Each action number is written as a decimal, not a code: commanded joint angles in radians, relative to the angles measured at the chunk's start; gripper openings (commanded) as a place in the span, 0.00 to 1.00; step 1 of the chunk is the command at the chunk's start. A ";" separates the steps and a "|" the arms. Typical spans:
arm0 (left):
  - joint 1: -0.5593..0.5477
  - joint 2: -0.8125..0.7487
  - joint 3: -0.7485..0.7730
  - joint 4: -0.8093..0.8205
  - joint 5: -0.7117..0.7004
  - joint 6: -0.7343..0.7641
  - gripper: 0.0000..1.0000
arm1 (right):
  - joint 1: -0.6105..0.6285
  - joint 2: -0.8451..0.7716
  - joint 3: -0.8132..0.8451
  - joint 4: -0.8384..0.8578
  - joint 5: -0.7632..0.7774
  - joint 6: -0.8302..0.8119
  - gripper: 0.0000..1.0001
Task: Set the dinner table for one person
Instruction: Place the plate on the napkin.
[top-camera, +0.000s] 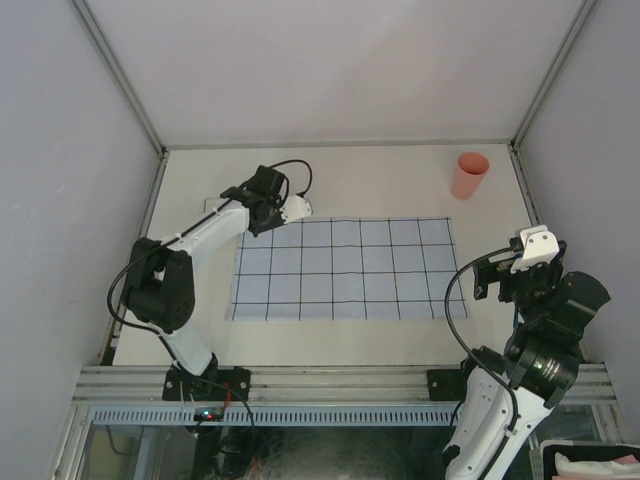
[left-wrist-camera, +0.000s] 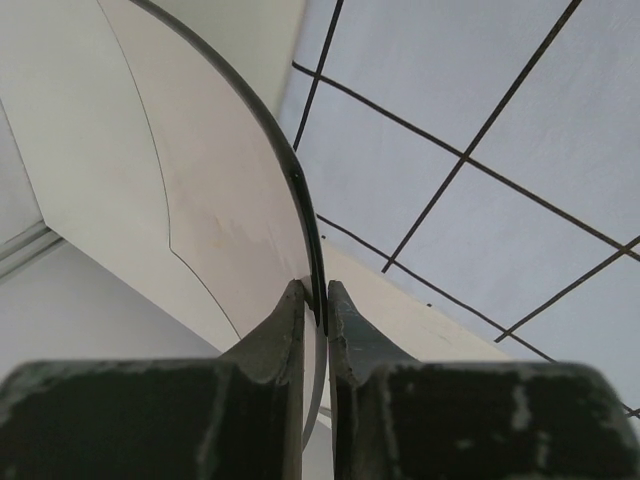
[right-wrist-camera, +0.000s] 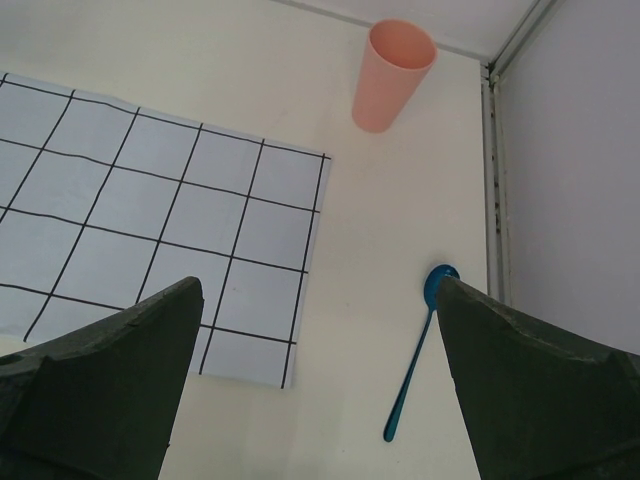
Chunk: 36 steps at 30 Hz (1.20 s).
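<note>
My left gripper is shut on the thin dark edge of a cream placemat, which fills the left of the left wrist view and bends from the grip. In the top view this gripper hovers at the far left corner of the light-blue grid cloth on the dinner table. My right gripper is open and empty above the table's right side. A blue spoon lies below it, near the right finger. A pink cup stands upright in the far right corner.
Grey metal rails and pale walls edge the table on three sides. The pink cup stands close to the right rail. The grid cloth lies flat across the middle.
</note>
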 joint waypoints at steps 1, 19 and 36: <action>-0.029 -0.004 0.034 -0.001 0.036 -0.026 0.00 | -0.004 0.011 0.002 0.019 0.006 -0.008 1.00; -0.168 0.047 0.068 -0.014 0.068 -0.078 0.00 | -0.004 0.011 0.002 0.017 0.017 -0.016 1.00; -0.272 0.156 0.151 -0.006 0.085 -0.110 0.00 | -0.004 0.013 -0.005 0.015 0.028 -0.022 1.00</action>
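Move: The left hand holds the plate by its rim, the plate's middle some 7 cm ahead and 5 cm left of the fingers. The napkin's middle, where it is going, lies about 21 cm right of this hand, 6 cm back and 9 cm below. The pink cup stands roughly 33 cm right of the napkin's middle and 27 cm farther out. From the idle right hand the napkin's middle is about 16 cm ahead, 28 cm left and 27 cm below. Still pinching the plate's rim between nearly closed fingers, the left hand carries it to the right, in over the left part of the napkin towards its middle, about 10 cm. It eases some 3 cm down and 3 cm back on the way, while the wrist swings the plate about 10 degrees clockwise. ##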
